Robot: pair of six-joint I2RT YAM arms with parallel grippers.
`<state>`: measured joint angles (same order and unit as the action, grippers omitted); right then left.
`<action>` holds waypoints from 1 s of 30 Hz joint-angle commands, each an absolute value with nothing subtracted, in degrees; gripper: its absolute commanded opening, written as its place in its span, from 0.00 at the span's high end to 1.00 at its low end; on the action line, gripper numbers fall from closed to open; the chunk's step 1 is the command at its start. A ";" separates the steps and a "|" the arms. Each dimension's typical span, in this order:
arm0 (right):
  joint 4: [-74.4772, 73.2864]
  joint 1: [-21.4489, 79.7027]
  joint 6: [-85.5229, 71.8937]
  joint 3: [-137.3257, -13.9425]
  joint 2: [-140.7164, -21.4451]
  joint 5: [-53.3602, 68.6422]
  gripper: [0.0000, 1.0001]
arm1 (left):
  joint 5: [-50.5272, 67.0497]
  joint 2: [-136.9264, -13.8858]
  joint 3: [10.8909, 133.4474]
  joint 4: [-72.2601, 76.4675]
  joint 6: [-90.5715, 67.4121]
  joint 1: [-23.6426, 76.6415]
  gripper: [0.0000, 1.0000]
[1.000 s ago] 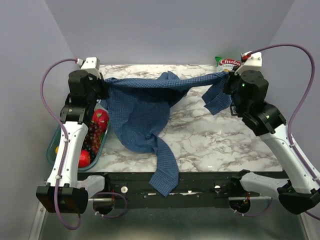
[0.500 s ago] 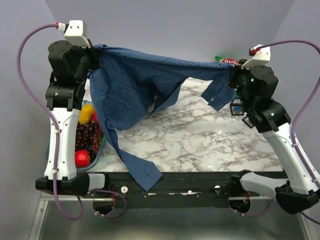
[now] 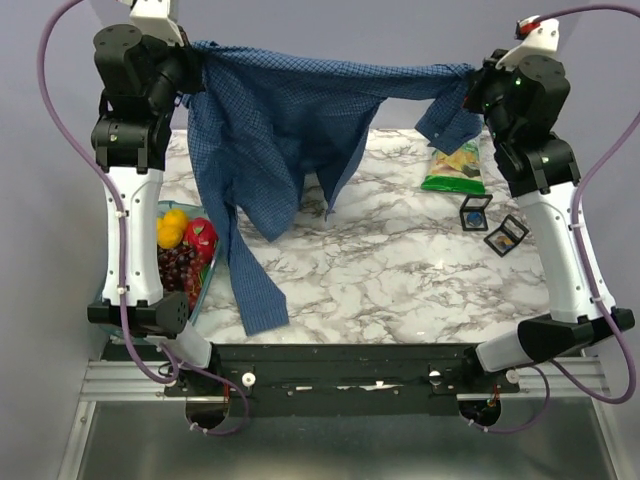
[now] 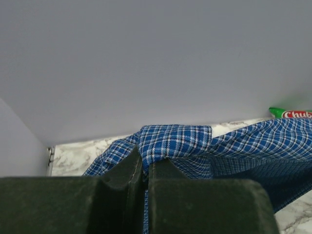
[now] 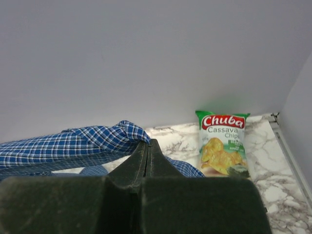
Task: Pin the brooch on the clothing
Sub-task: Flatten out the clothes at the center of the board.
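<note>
The clothing, a blue checked shirt, hangs stretched in the air between my two raised grippers, with a sleeve trailing down to the table's front left. My left gripper is shut on one end of it, and the left wrist view shows the checked cloth bunched over the closed fingertips. My right gripper is shut on the other end, where the fabric leaves the pinched tips to the left. Two small dark square pieces lie at the right of the table. I cannot tell whether either is the brooch.
A green bag of cassava chips lies at the back right of the marble table. A tray of fruit sits at the left edge, partly behind the hanging sleeve. Grey walls close in the back and sides.
Both arms have risen and lifted the shirt off the table, stretching it between them. Most of the chips bag and both dark square pieces in full now show.
</note>
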<state>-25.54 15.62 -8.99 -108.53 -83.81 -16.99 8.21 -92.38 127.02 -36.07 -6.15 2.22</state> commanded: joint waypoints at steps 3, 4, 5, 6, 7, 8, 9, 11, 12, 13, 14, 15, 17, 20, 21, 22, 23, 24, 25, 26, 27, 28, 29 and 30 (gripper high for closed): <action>-26.54 14.41 -8.43 -108.49 -79.65 -16.08 0.99 | 12.22 -86.50 122.81 -29.54 -3.52 4.38 1.00; -25.50 14.41 -8.79 -106.37 -78.58 -16.00 0.99 | 12.04 -83.35 115.82 -26.83 -3.25 4.83 1.00; -24.97 14.41 -10.01 -104.00 -77.10 -15.82 0.99 | 11.95 -81.49 111.75 -25.33 -3.43 5.53 1.00; -24.26 14.41 -10.63 -100.67 -75.69 -15.73 0.99 | 11.87 -79.65 107.36 -23.83 -3.78 6.06 1.00; -23.04 14.41 -11.42 -94.37 -72.80 -15.56 0.99 | 11.52 -75.97 98.61 -21.03 -4.04 7.54 1.00; -22.51 14.41 -13.08 -90.39 -71.38 -15.47 0.99 | 11.25 -74.11 94.52 -20.14 -4.83 8.43 1.00; -21.98 14.33 -14.31 -86.87 -70.06 -15.38 0.99 | 10.55 -72.53 90.57 -19.60 -5.18 9.31 1.00; -21.18 14.41 -18.60 -76.59 -66.46 -14.25 0.99 | 7.93 -68.74 80.10 -19.07 -6.50 12.47 1.00; -20.83 14.41 -19.76 -73.51 -65.23 -12.93 0.99 | 7.04 -67.77 77.11 -19.25 -7.11 13.52 1.00; -19.70 14.33 -20.82 -70.00 -64.34 -11.27 0.99 | 6.34 -66.63 71.95 -20.12 -7.64 14.06 1.00; -18.99 14.41 -23.01 -64.39 -63.03 -7.60 0.99 | 5.89 -66.27 69.63 -20.74 -8.26 14.67 1.00; -18.29 14.41 -24.07 -61.20 -62.76 -5.64 0.99 | 5.71 -65.83 67.52 -21.18 -9.91 14.68 1.00; -15.91 14.33 -27.05 -54.27 -62.75 0.92 0.99 | 5.80 -64.34 61.81 -22.15 -10.72 14.76 1.00; -14.07 15.02 -29.96 -49.76 -65.56 9.54 0.99 | 6.15 -60.66 55.30 -21.36 -10.72 14.77 1.00; -13.45 15.81 -30.32 -47.57 -67.05 10.36 0.99 | 6.33 -59.51 53.89 -21.01 -10.37 14.77 1.00; -12.93 17.04 -30.50 -46.59 -67.67 10.28 0.99 | 6.33 -57.59 51.53 -20.14 -9.76 14.77 1.00; -12.66 20.18 -30.67 -45.97 -68.11 8.72 0.99 | 5.98 -56.70 50.63 -19.69 -9.41 14.77 1.00; -12.66 22.13 -30.76 -45.18 -68.46 7.57 0.99 | 5.98 -55.91 49.84 -19.25 -8.88 14.77 1.00; -12.66 24.06 -30.94 -44.91 -69.08 6.60 0.99 | 5.89 -54.85 48.88 -18.81 -8.27 14.68 1.00; -12.66 27.65 -31.98 -44.65 -69.52 5.72 0.99 | 5.80 -54.67 48.61 -18.72 -8.00 14.76 1.00; -12.48 29.34 -32.86 -44.39 -69.78 5.89 0.99 | 5.54 -54.58 48.43 -18.72 -7.82 14.77 1.00; -11.70 30.92 -33.74 -43.78 -70.48 6.15 0.99 | 4.93 -54.67 48.08 -19.07 -7.74 14.77 1.00; -11.08 34.07 -35.84 -43.33 -70.75 6.67 0.99 | 4.49 -54.67 47.82 -19.25 -7.73 14.77 1.00; -10.47 35.84 -36.82 -42.90 -70.84 6.51 0.99 | 3.70 -54.58 47.55 -19.42 -7.73 14.68 1.00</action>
<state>-15.14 29.43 -31.31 -44.53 -70.17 4.64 6.83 -55.11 48.60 -21.89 -8.84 14.72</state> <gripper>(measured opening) 0.013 0.101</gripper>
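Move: Both hands hold the blue shirt stretched high over the far part of the board. The board's center lies about 27 cm to the left hand's right, 6 cm back and 45 cm below; from the right hand it is some 25 cm left, 5 cm back and 42 cm below. The chips bag lies about 18 cm ahead of the right hand and 12 cm to its right, the nearer brooch box 3 cm ahead and 14 cm right. The fruit bin is roughly 22 cm left of the left hand and 13 cm back. Still pinching the shirt, both hands lift it a touch more, then swing it down and back towards the board. The left drops some 30 cm, drawing back about 14 and drifting right, its fingers tipping down. The right sinks about 37 cm and back, later sweeping left towards the middle as it tips down and turns counter-clockwise. ##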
